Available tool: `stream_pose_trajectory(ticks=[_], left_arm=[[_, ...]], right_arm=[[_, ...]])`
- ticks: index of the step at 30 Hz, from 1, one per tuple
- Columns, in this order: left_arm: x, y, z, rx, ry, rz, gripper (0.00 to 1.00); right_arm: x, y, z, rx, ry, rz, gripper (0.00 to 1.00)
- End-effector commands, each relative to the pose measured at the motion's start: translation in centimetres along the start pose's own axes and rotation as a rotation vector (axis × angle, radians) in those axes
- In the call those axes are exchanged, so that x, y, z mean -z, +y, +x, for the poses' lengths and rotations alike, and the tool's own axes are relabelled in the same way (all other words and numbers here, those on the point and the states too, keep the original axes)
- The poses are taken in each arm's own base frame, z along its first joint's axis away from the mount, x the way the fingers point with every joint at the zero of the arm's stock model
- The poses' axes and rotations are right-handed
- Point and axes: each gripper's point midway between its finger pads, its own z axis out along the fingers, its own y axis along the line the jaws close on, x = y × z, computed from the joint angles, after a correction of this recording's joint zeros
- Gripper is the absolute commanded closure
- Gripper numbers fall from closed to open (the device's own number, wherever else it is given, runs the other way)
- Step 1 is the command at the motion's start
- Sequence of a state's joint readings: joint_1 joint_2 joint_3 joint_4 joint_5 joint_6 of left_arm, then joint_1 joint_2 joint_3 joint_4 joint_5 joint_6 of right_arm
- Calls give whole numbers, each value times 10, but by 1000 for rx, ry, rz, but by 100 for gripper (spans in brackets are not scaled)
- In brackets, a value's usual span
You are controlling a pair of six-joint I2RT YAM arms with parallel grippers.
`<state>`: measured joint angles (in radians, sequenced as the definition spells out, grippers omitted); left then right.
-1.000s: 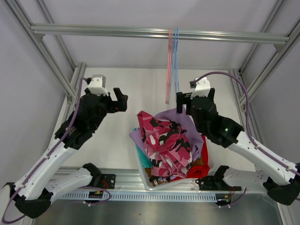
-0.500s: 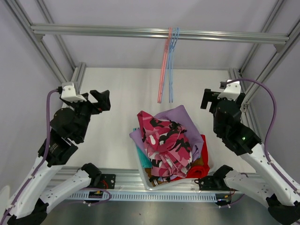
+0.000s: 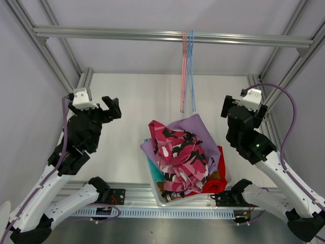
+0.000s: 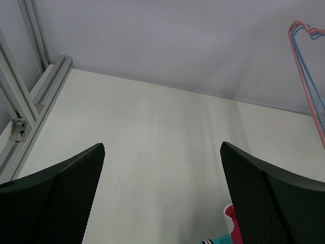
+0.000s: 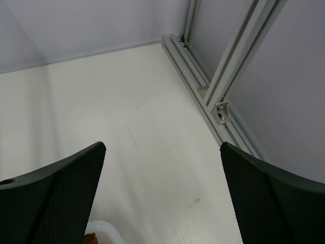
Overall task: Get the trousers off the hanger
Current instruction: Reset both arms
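The trousers lie heaped in a white bin at the near middle: pink camouflage on top, lilac behind it, red on the right, teal on the left. A pink and a blue hanger hang bare from the top rail, also visible at the right edge of the left wrist view as hanger. My left gripper is open and holds nothing, left of the heap. Right of the heap, my right gripper stands open over bare table.
Aluminium frame posts run along both table sides, and a corner bracket sits beside the right gripper. The top rail crosses above. The bin's rim shows at the bottom of the right wrist view.
Both grippers have drawn outward from the hangers, the left one to the left and the right one to the right. The hangers swung left and now hang straight again.
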<state>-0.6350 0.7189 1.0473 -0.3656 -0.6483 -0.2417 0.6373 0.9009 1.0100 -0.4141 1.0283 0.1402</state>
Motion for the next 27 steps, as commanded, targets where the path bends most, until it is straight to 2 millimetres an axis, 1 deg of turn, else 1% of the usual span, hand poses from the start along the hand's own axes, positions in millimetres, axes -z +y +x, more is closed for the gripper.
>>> stream_pose_trajectory(ticks=[1, 2, 4, 6, 8, 11, 13, 16, 19, 20, 23, 27], left_arm=[[-3, 6, -6, -7, -37, -31, 1], [-6, 3, -3, -15, -25, -25, 0], [-8, 5, 0, -28, -11, -42, 1], [-13, 7, 5, -47, 1, -73, 1], [-16, 8, 9, -63, 4, -85, 0], [-19, 8, 10, -77, 9, -93, 0], [-19, 9, 11, -80, 10, -95, 1], [-17, 9, 10, -69, -1, -93, 1], [-18, 9, 10, -73, 1, -95, 0], [-18, 9, 10, -74, 3, -92, 0], [-17, 9, 8, -68, 0, -90, 1], [-15, 10, 6, -56, -7, -85, 1]], right_arm=[[3, -3, -14, -84, -33, 1, 1], [2, 0, -12, -77, -29, -9, 0], [0, 11, -8, -65, -13, -46, 1], [-4, 26, 0, -33, 17, -90, 1], [-8, 33, 9, 3, 51, -83, 1], [-8, 32, 5, -11, 47, -74, 0], [-4, 35, 2, -24, 37, -101, 1], [8, 39, -5, 9, -1, -121, 0], [17, 43, -6, 65, -26, -104, 1], [18, 39, -7, 73, -34, -77, 0], [19, 43, -6, 87, -37, -86, 0], [20, 43, -6, 77, -35, -97, 1]])
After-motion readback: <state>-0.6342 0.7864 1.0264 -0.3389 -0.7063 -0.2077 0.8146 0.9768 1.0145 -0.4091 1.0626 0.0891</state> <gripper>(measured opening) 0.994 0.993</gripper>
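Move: Both hands are empty. The trousers pile, camouflage pair on top, lies about 18 cm to the right hand's left, some 12 cm back and 25 cm below it; its basket is directly under the pile. The bare hangers hang roughly 13 cm ahead of the right hand and 20 cm to its left, slightly above it. From the left hand the pile is about 27 cm to the right, 10 cm back and 30 cm below. Nothing is touched: the right hand heads left through free air, back towards the pile's side, about 5 cm in all. It first dips forward and down some 3 cm, then draws back while still going left, turning about 10 degrees counter-clockwise. The left hand eases about 2 cm forward and down, then all but stops. Both grippers stay wide open. ##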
